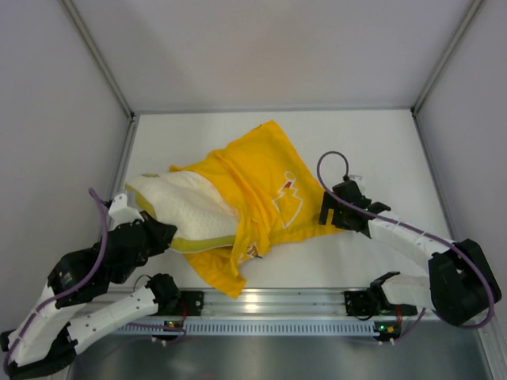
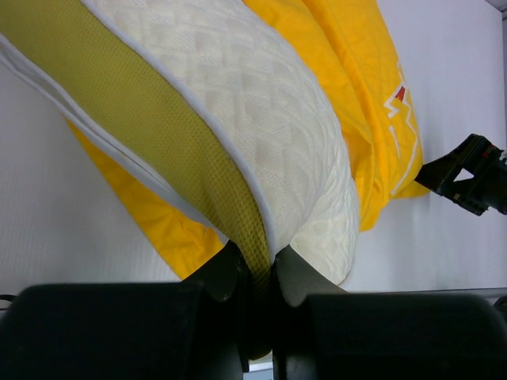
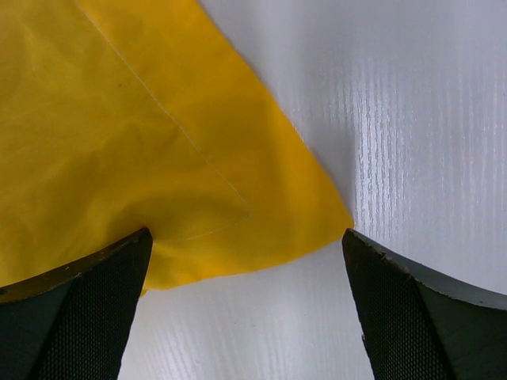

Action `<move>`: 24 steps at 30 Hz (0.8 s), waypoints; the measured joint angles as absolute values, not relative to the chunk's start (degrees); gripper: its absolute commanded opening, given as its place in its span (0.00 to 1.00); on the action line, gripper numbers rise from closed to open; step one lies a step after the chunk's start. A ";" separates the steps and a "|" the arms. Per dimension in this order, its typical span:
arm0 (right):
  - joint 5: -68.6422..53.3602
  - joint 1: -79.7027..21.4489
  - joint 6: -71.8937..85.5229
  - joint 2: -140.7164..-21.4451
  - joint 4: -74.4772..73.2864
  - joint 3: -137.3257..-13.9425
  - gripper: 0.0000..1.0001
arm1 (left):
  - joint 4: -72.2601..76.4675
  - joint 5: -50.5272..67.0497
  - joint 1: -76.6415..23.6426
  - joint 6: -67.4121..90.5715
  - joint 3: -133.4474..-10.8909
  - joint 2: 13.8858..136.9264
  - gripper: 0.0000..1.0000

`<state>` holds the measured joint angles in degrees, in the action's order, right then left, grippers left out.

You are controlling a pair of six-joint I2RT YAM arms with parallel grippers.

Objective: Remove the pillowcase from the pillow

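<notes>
The cream quilted pillow lies left of centre, its left half bare, its right half inside the bright yellow pillowcase. My left gripper is shut on the pillow's near edge, pinching the olive mesh side band between its jaws. The pillow and pillowcase take up the middle of the left wrist view. My right gripper is open at the pillowcase's right corner; in the right wrist view that corner lies flat on the table between the spread fingertips.
A metal rail runs along the table's near edge. Grey walls enclose the white table at left, back and right. The right arm's cable loops above its wrist.
</notes>
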<state>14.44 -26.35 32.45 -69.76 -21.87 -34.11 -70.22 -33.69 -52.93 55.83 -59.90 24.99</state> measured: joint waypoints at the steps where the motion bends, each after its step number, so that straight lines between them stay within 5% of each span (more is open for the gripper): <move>1: 14.87 -26.35 32.34 -70.39 -21.50 -34.11 1.00 | -70.22 -33.71 -52.93 55.83 -59.90 25.02 0.00; 10: 16.14 -26.33 33.04 -76.36 -16.80 -34.41 0.89 | -70.28 -33.67 -52.93 55.83 -60.05 24.99 0.00; 14: 16.84 -26.50 33.74 -78.22 -13.82 -35.11 0.60 | -70.28 -33.65 -52.93 55.86 -60.12 25.02 0.00; 15: 16.93 -26.50 33.95 -78.43 -13.39 -35.09 0.39 | -70.28 -33.63 -52.93 55.88 -60.12 25.02 0.00; 19: 16.38 -26.50 35.18 -79.29 -11.94 -35.00 0.01 | -70.28 -33.47 -52.93 55.88 -60.12 24.99 0.00; 24: 14.98 -26.59 36.27 -79.35 -11.22 -34.98 0.00 | -70.32 -33.15 -52.93 55.86 -60.40 24.45 0.00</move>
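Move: The pillowcase's free corner lies just below and beyond the right hand's open fingers, some 3 cm ahead, 1 cm to the right and 3 cm down. The lightning print is about 10 cm to that hand's left, 5 cm farther out and 2 cm lower; the bare pillow's bulge is roughly 34 cm left, level with it and 7 cm higher. From the left hand the corner is about 14 cm ahead, 38 cm right and 25 cm down. The yellow corner by the table is taken by the right hand: the wide-open fingers first sink about 2 cm to the cloth, then push some 3 cm forward, drifting left a little, and close fully, pinching the fabric just short of its tip. The left hand stays raised and still, keeping its grip on the pillow's green-edged end. ##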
